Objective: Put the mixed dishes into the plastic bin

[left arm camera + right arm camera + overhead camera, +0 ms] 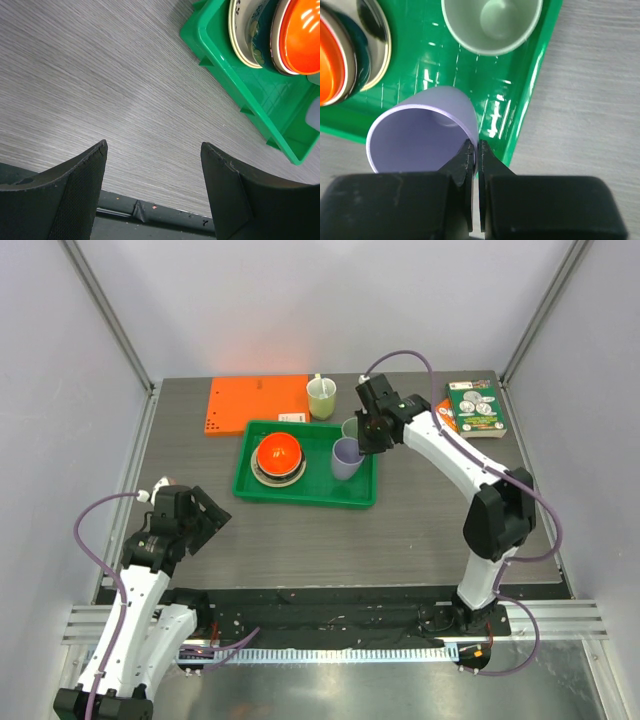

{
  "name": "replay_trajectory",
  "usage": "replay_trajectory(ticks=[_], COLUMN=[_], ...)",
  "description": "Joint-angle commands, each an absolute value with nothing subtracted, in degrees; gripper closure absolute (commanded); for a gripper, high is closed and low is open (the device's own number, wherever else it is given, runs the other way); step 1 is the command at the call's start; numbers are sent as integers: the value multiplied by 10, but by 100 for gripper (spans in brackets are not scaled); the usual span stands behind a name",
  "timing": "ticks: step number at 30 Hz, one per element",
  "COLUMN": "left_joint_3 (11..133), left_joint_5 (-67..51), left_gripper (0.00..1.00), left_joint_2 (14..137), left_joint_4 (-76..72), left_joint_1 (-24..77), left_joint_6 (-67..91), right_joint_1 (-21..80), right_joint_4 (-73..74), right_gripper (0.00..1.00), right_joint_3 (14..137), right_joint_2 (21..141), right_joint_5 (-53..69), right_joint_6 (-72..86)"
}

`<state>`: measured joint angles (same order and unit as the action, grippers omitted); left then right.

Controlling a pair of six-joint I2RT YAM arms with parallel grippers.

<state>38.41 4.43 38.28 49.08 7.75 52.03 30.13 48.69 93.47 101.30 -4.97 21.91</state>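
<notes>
The green plastic bin (pixel 300 490) lies mid-table. Its left half holds a stack: the orange-red bowl (pixel 279 451) on top of paler dishes and a cream plate (pixel 240 35). My right gripper (pixel 476 150) is shut on the near rim of the lavender cup (pixel 420 135), which is upright in the bin's right half (pixel 346 458). I cannot tell whether it rests on the floor. The pale sage-green cup (pixel 492 22) stands in the bin's far right corner. My left gripper (pixel 154 150) is open and empty above bare table, left of the bin (pixel 235 85).
A flat orange board (pixel 255 403) lies behind the bin. A yellow-green cup with a spoon (pixel 321 397) stands beside it. A green box (pixel 475 410) lies at the back right. Walls close in both sides of the table.
</notes>
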Motion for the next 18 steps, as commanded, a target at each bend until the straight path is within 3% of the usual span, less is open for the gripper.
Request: replay_trajectory(ticks=[1,18], left_joint_3=[384,384], left_joint_5=[42,43], left_gripper=[25,25], left_joint_2=[386,387], left_joint_4=[470,469], left_joint_1=[75,75], left_joint_6=[512,511], right_joint_1=[308,333], right_joint_4=[468,474], right_gripper=[99,96], right_joint_3=[992,1044], right_joint_2=[1050,1137], right_joint_5=[-45,-75], right_joint_6=[222,224])
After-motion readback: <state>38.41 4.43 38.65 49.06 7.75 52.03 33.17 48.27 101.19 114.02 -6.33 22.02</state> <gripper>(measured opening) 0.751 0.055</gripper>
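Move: The purple cup hangs from the right hand's shut fingers; the open bin floor it is taken to lies about 8 cm to the left, 2 cm ahead and 14 cm below. The green cup stands roughly 8 cm ahead and 2 cm left of this hand, 8 cm lower; the orange bowl tops its stack some 22 cm left, 5 cm ahead, 8 cm lower. From the left hand that bare floor is about 14 cm ahead, 30 cm right, 11 cm below. The purple cup, still pinched by its right-hand rim, is lowered about 5 cm into the bin and carried nearly 4 cm left, with some 2 cm of forward travel early on, towards the gap between the stacked bowls and the green cup. The right hand slows almost to a halt low in the bin, fingers still shut on the rim. ##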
